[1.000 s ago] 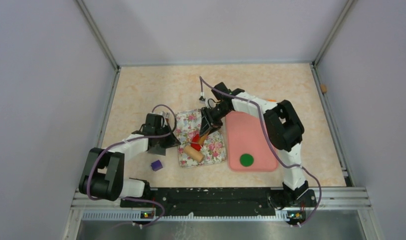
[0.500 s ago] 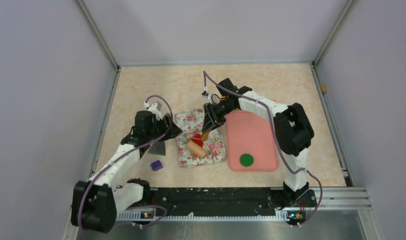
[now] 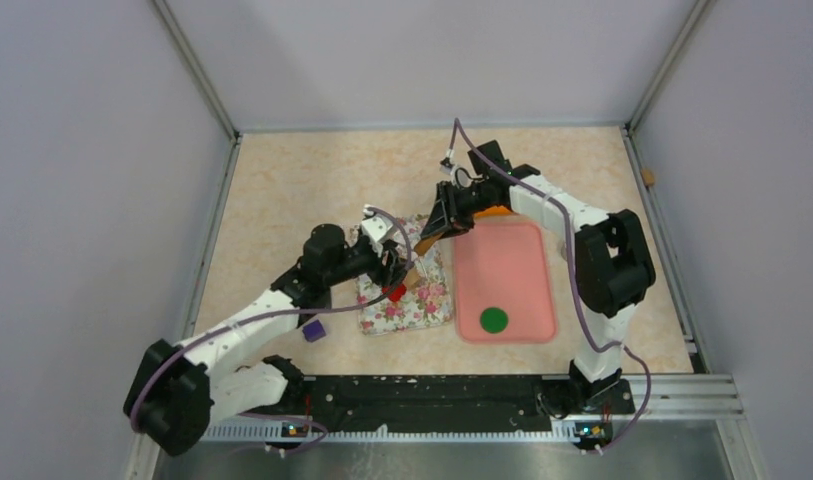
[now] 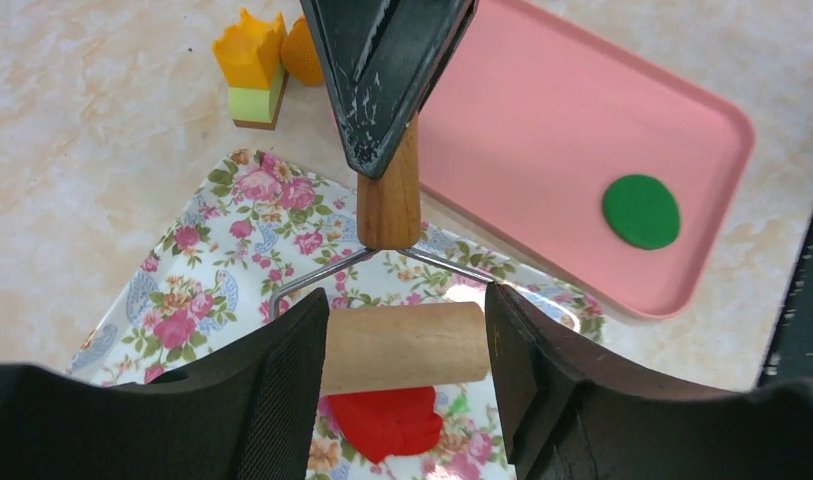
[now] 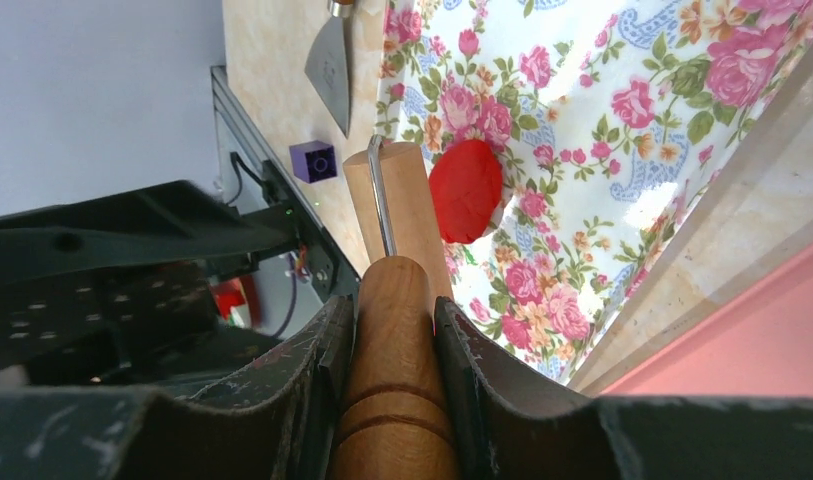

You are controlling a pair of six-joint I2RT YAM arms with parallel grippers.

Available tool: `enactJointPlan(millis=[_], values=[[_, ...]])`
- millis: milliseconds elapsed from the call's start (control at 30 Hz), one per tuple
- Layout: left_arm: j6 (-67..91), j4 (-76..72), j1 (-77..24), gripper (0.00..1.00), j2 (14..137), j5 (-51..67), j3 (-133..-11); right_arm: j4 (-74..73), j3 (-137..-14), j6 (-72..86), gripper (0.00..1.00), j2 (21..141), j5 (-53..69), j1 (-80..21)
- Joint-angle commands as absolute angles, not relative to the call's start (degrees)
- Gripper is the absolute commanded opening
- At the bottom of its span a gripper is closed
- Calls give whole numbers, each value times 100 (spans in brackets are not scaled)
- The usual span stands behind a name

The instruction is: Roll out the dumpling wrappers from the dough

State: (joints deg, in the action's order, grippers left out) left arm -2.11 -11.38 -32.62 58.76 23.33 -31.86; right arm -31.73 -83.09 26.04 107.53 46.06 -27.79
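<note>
A flattened lump of red dough (image 4: 387, 420) (image 5: 465, 190) (image 3: 394, 292) lies on the floral mat (image 4: 232, 260), right beside the roller's wooden drum (image 4: 402, 345) (image 5: 407, 200). My left gripper (image 4: 405, 315) (image 3: 396, 268) is open, one finger at each end of the drum. My right gripper (image 5: 394, 305) (image 3: 439, 222) (image 4: 382, 90) is shut on the roller's wooden handle (image 5: 397, 400) (image 4: 389, 200). One green round flat dumpling wrapper (image 3: 494, 320) (image 4: 640, 210) lies on the pink tray (image 3: 527, 255).
A purple block (image 3: 314, 330) (image 5: 313, 160) sits left of the mat, near my left arm. A metal scraper (image 5: 332, 60) lies off the mat's left edge. A yellow-green block (image 4: 250, 65) and an orange piece (image 4: 302, 55) stand behind the pink tray.
My left gripper opened, left the scraper on the table and swung right onto the mat, over the roller drum. My right gripper moved right and back with the roller handle.
</note>
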Motion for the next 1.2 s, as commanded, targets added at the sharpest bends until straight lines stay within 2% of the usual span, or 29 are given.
enactJointPlan(millis=[0, 167, 500, 733, 833, 900, 967, 1033, 1100, 1167], values=[[-1047, -2154, -3403, 61, 6711, 2235, -3469, -2710, -8316, 3151, 0, 10692, 5154, -2742], [-1287, -2366, -3444, 59, 7129, 2344, -3509, -2580, -8173, 3273, 0, 10614, 5226, -2742], [-928, -2288, -3555, 61, 7099, 2110, -3547, -2369, -8060, 3451, 0, 10701, 5439, -2744], [-1020, -2317, -3587, 52, 7655, 1845, -3717, -2246, -8091, 3545, 0, 10758, 5684, -2742], [-1036, -2367, -3592, 46, 7837, 1857, -3774, -2255, -8062, 3532, 0, 10737, 5682, -2746], [-1038, -2379, -3602, 37, 7914, 1900, -3839, -2279, -8050, 3504, 0, 10718, 5654, -2742], [-1041, -2359, -3599, 26, 7963, 1953, -3882, -2308, -8052, 3454, 0, 10698, 5638, -2734], [-1057, -2337, -3602, 10, 7976, 2025, -3900, -2344, -8065, 3350, 1, 10674, 5683, -2700], [-1083, -2317, -3603, 0, 7944, 2091, -3866, -2468, -8111, 3138, 17, 10618, 5674, -2643], [-1077, -2316, -3601, 0, 7902, 2227, -3812, -2749, -8186, 2750, 29, 10556, 5609, -2580]])
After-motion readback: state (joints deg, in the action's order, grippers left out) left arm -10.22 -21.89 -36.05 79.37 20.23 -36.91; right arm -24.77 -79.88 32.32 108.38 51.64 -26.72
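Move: The bare lower part of the wooden roller handle is about 5 cm ahead of the left hand, 5 cm to its right and 5 cm below. The roller barrel is some 2 cm back, 4 cm right and 10 cm below; the red dough lies about 5 cm straight back, 15 cm down. From the right hand, already gripping the handle, that part is some 4 cm back, 5 cm left and 3 cm lower. Left hand drops about 5 cm, reaching forward-right, and pinches the lower handle while the right keeps its grip. ##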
